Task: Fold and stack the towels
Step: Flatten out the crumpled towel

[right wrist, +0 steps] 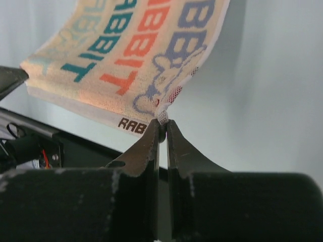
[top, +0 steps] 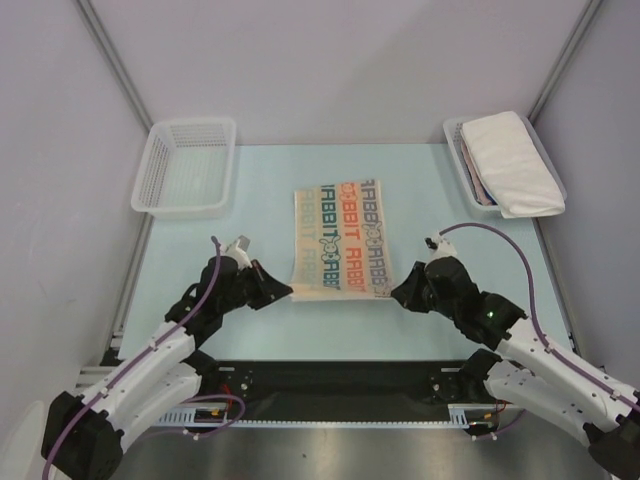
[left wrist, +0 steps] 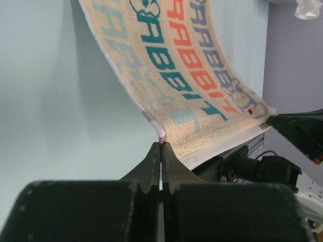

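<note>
A cream towel with colourful "RABBIT" lettering (top: 342, 240) lies spread in the middle of the table, its near edge lifted. My left gripper (top: 288, 292) is shut on the towel's near left corner (left wrist: 161, 137). My right gripper (top: 394, 293) is shut on the near right corner (right wrist: 163, 118). Between the two grips the towel (left wrist: 194, 75) hangs in a curve (right wrist: 126, 55), and its far part rests on the table. Folded towels, a white one (top: 510, 163) on top, are stacked in the basket at the back right.
A white mesh basket (top: 186, 166) stands at the back left with nothing showing in it. Another basket (top: 458, 150) at the back right holds the stack. Grey walls close in the pale blue table (top: 430, 190) on three sides.
</note>
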### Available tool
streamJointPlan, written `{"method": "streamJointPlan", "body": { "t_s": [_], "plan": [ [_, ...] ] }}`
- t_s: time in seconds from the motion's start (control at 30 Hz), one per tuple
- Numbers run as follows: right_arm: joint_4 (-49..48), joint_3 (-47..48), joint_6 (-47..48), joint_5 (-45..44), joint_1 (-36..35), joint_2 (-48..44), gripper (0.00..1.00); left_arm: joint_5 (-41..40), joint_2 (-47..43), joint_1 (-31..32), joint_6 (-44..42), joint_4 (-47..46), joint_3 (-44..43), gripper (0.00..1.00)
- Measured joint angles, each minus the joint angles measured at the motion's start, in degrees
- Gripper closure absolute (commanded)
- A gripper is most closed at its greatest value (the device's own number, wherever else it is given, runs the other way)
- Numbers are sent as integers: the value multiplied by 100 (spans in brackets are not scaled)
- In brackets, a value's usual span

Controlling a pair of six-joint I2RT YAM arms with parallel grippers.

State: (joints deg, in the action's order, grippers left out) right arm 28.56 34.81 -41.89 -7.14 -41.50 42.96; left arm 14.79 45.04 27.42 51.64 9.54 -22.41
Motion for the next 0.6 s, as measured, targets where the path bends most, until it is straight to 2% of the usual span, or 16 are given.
{"method": "streamJointPlan", "body": {
  "t_s": [0.23,0.6],
  "plan": [
    [199,-400,-669,-229,-686,-192,100,70,-262,131,269,319,380,100],
    [378,-811,-1596,-555,-1956,225,100,236,243,225,350,905,551,100]
  ]
}}
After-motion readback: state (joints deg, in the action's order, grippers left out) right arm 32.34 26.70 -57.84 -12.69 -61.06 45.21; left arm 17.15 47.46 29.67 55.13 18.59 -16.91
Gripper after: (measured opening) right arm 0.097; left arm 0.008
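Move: The towel's two near corners are already pinched, one in each hand, while its body runs out over the table: its middle is about 16 cm ahead and 9 to 11 cm below both hands, 12 cm right of the left hand and 11 cm left of the right. The table's front edge, towards which they go, is some 14 cm straight back from the left hand and 13 cm from the right. The empty basket stands about 36 cm ahead and 26 cm left of the left hand. The towel's near end is drawn back and down together towards the table's front edge, both hands keeping their closed pinch on its corners. The left hand sinks about 7 cm and comes back nearly 6; the right comes back about 8 cm and sinks 7. Both wrists tip their fingers more steeply down, the left by nearly 20 degrees. ##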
